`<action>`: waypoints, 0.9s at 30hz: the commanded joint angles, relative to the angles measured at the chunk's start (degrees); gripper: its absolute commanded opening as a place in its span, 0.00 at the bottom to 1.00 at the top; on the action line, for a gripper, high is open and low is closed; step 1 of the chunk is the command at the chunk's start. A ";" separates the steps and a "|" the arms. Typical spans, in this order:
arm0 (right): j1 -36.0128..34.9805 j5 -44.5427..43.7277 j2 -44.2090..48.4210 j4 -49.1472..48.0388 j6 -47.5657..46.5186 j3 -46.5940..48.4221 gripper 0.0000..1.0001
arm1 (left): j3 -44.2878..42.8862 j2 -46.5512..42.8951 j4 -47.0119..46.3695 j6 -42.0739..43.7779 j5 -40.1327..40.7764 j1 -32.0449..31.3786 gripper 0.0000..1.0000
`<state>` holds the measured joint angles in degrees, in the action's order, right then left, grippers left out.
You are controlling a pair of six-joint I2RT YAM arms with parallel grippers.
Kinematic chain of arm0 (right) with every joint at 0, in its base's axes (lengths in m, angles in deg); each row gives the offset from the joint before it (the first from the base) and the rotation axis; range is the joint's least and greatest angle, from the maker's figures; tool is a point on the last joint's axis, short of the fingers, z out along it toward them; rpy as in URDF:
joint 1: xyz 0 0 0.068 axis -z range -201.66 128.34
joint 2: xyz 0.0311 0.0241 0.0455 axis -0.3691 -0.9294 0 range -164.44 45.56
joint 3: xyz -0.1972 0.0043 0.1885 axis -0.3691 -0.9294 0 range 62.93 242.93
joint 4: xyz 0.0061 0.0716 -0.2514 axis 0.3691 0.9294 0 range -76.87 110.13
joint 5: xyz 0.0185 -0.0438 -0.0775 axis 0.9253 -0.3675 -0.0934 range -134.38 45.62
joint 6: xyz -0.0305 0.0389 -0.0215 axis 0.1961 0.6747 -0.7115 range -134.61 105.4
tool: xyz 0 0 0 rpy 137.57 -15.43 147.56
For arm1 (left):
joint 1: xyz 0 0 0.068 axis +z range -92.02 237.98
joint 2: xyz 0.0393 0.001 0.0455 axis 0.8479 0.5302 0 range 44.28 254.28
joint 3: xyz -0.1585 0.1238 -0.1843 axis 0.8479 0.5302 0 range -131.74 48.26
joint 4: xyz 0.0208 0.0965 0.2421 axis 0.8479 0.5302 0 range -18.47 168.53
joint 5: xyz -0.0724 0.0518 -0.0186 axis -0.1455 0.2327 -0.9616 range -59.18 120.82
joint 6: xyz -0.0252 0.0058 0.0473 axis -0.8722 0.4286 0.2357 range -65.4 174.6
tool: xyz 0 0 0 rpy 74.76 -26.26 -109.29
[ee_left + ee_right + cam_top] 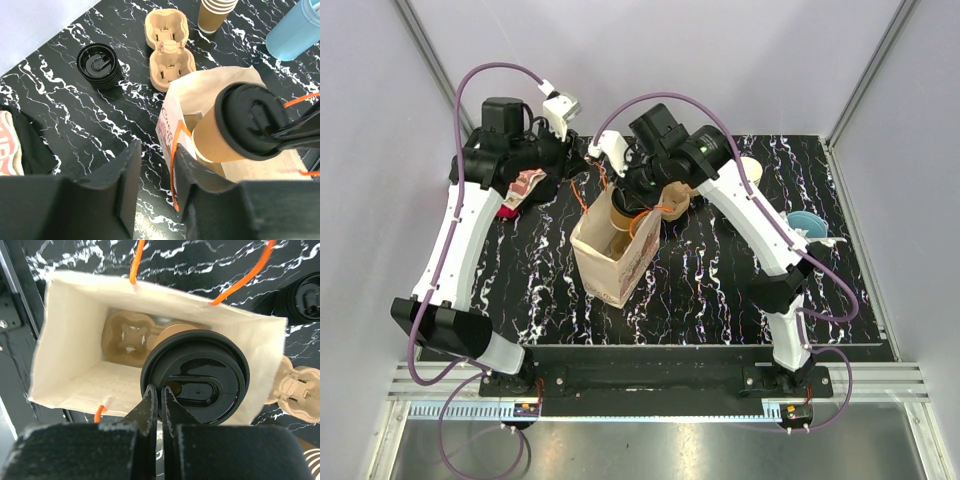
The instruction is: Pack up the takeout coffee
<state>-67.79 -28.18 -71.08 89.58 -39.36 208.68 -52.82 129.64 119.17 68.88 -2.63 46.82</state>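
The takeout coffee (215, 142) is a brown paper cup with a black lid (200, 375). It hangs tilted over the mouth of a pale paper bag (75, 340) with orange handles. My right gripper (161, 390) is shut on the rim of its lid. A cardboard cup carrier (125, 337) lies at the bottom of the bag. My left gripper (157, 147) is at the bag's (200, 90) far left edge. Its jaws are partly closed with a gap still showing, and an orange handle loop (173, 165) lies against the inner face of the right finger. The bag (610, 265) stands mid-table in the top view.
A second cup carrier (167, 47), a stack of black lids (98, 65) and a stack of lidless cups (215, 12) sit behind the bag. The light blue cup (807, 222) stands at the right. A red and white packet (525, 190) lies at the left.
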 commanded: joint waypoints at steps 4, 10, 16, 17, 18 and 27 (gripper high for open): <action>-0.72 -0.30 -1.75 0.28 -4.60 -1.44 0.00 | 1.67 -0.02 -4.57 -1.89 -1.62 0.44 0.27; -0.63 -0.74 -3.24 0.63 -5.48 -1.52 0.00 | 2.55 -0.28 -5.54 -2.94 -0.74 0.44 0.15; -0.72 -0.21 -3.33 0.64 -5.83 -4.68 0.00 | 3.08 -0.29 -6.85 -4.61 2.42 0.79 0.05; -0.63 -0.21 -3.33 0.64 -5.92 -5.04 0.00 | 3.08 -0.20 -6.94 -4.88 3.12 0.70 0.03; -0.63 -0.30 -3.24 0.46 -6.09 -5.82 0.00 | 3.08 -0.02 -7.03 -5.05 3.39 0.87 0.02; -0.54 -2.84 -4.38 -0.42 -6.62 -8.38 0.00 | 3.96 -0.20 -7.56 -5.58 4.89 0.96 0.00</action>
<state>-67.83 -28.90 -74.71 89.51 -44.93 200.47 -49.54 129.67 114.91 63.92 0.64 47.41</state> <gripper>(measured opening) 0.022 0.009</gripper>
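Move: The right hand already pinches the cup's lid at its rim, over the far part of the open bag. The bag's middle is about 3 cm back, 5 cm left and 18 cm below, with the carrier inside it beneath that, some 27 cm below. The spare carrier stands roughly 18 cm ahead and 11 cm right. The left hand has the bag's orange handle between half-open fingers, about 1 cm back, 1 cm right and 2 cm below; the black lids lie some 19 cm ahead and 11 cm right. Downward, about 7.5 cm, the right hand sinks into the bag's mouth with the cup, tipping its left-pointing fingers some 10 degrees steeper and keeping its grip on the lid. The left fingers close fully meanwhile and pinch the orange handle; that hand first drops about 1 cm, then eases a little forward and left, turning slightly counter-clockwise. ##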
